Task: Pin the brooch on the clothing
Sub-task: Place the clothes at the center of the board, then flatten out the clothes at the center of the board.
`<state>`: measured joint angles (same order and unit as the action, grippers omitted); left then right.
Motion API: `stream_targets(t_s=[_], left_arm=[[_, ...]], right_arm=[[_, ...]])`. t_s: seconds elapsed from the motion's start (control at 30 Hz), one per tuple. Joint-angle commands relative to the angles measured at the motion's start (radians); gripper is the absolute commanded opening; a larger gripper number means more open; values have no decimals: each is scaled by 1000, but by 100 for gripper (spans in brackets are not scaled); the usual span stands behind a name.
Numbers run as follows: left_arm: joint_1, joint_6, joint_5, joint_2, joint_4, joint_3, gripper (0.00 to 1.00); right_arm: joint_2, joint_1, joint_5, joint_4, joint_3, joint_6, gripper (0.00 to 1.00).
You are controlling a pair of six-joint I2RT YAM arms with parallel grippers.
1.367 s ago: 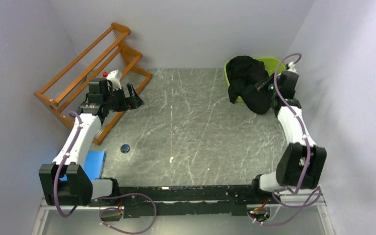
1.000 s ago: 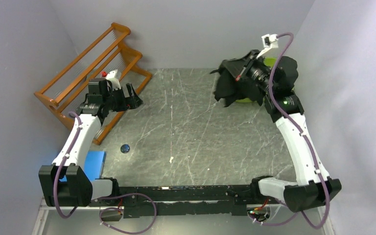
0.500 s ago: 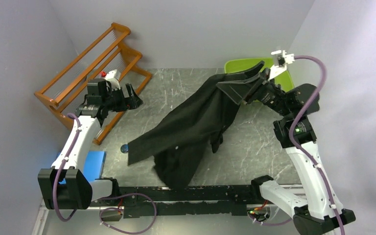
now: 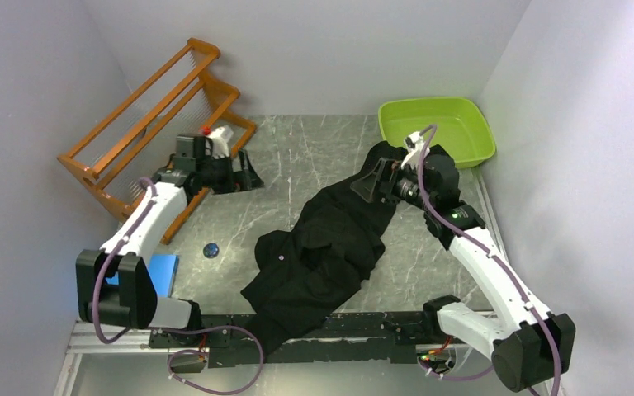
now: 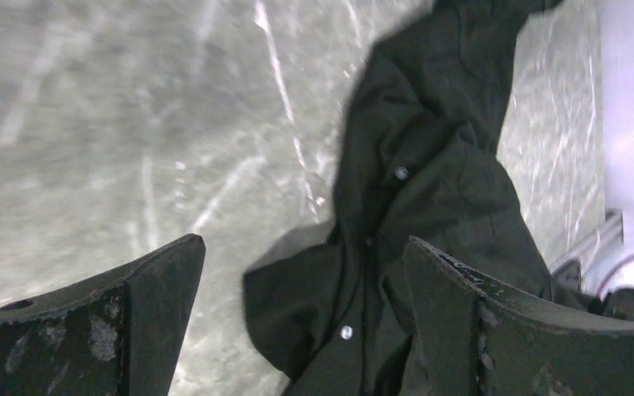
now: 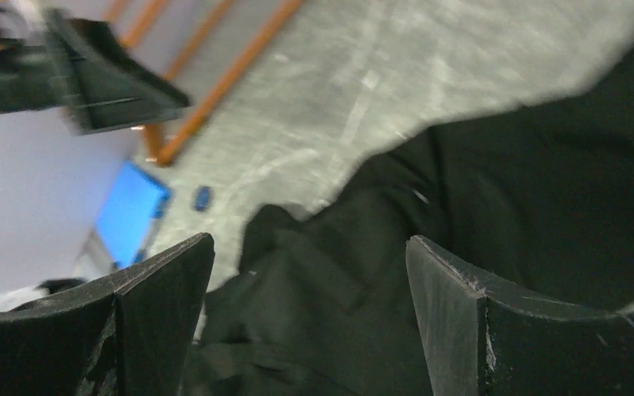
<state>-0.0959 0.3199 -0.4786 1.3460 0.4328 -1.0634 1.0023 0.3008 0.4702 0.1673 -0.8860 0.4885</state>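
Note:
The clothing (image 4: 322, 247), a black shirt with small pale buttons, lies crumpled across the table from near the green bin to the front edge. It also shows in the left wrist view (image 5: 429, 190) and the right wrist view (image 6: 479, 206). The brooch (image 4: 210, 249), a small dark blue disc, rests on the table left of the shirt and shows in the right wrist view (image 6: 203, 198). My right gripper (image 4: 373, 183) (image 6: 309, 243) hovers open over the shirt's far end, nothing between its fingers. My left gripper (image 4: 243, 175) (image 5: 304, 243) stands open at the back left, apart from the shirt.
A green bin (image 4: 462, 111) stands at the back right. A wooden rack (image 4: 132, 124) leans along the left wall behind my left arm. A blue pad (image 4: 161, 276) lies at the front left near the brooch.
My right gripper pulled the shirt out of the green bin, swung it over the table and opened; the shirt has dropped onto the table. My left gripper shifted slightly right.

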Motion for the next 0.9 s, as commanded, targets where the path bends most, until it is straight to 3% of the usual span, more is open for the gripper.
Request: stream_targets(t_s=[0.0, 0.23, 0.37, 0.67, 0.77, 0.83, 0.87], left_arm=[[-162, 55, -40, 49, 6, -33, 96], [-518, 143, 45, 48, -157, 41, 96], [-633, 137, 154, 23, -163, 51, 96], [-666, 176, 339, -156, -243, 144, 96], [-666, 184, 377, -225, -300, 187, 96], [-666, 185, 406, -261, -324, 214, 96], [-666, 187, 426, -278, -329, 232, 96]], right_arm=[[-2, -39, -241, 78, 110, 3, 90], [7, -215, -41, -5, 389, 175, 91], [14, -243, -16, -1, 469, 194, 88], [130, -235, 19, -150, 539, 200, 72], [185, -203, -45, -161, 509, 182, 68], [211, -161, -92, -162, 477, 169, 62], [220, -142, -104, -185, 450, 164, 51]])
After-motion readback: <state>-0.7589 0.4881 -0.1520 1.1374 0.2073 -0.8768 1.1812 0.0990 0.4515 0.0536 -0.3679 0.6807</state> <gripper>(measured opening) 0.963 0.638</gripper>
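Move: The clothes' right-hand edge fold lies about 6 cm to the right hand's right, 5 cm back and 25 cm below; the green basket's middle is some 26 cm ahead of that hand and 21 cm to its right. For the left hand, the middle of the clothes is roughly 19 cm right, 13 cm back and 17 cm below, and the small blue disc 9 cm left, 14 cm back on the table. Onto the clothes' right edge fold the open right hand drops about 24 cm, moving right and slightly back, tipping some 40 degrees down and turning clockwise; down there its fingers begin to close astride the fold. The left hand sweeps right and back over the clothes, turning clockwise, then rises and eases slightly back left, fingers open, clear of the fabric. ##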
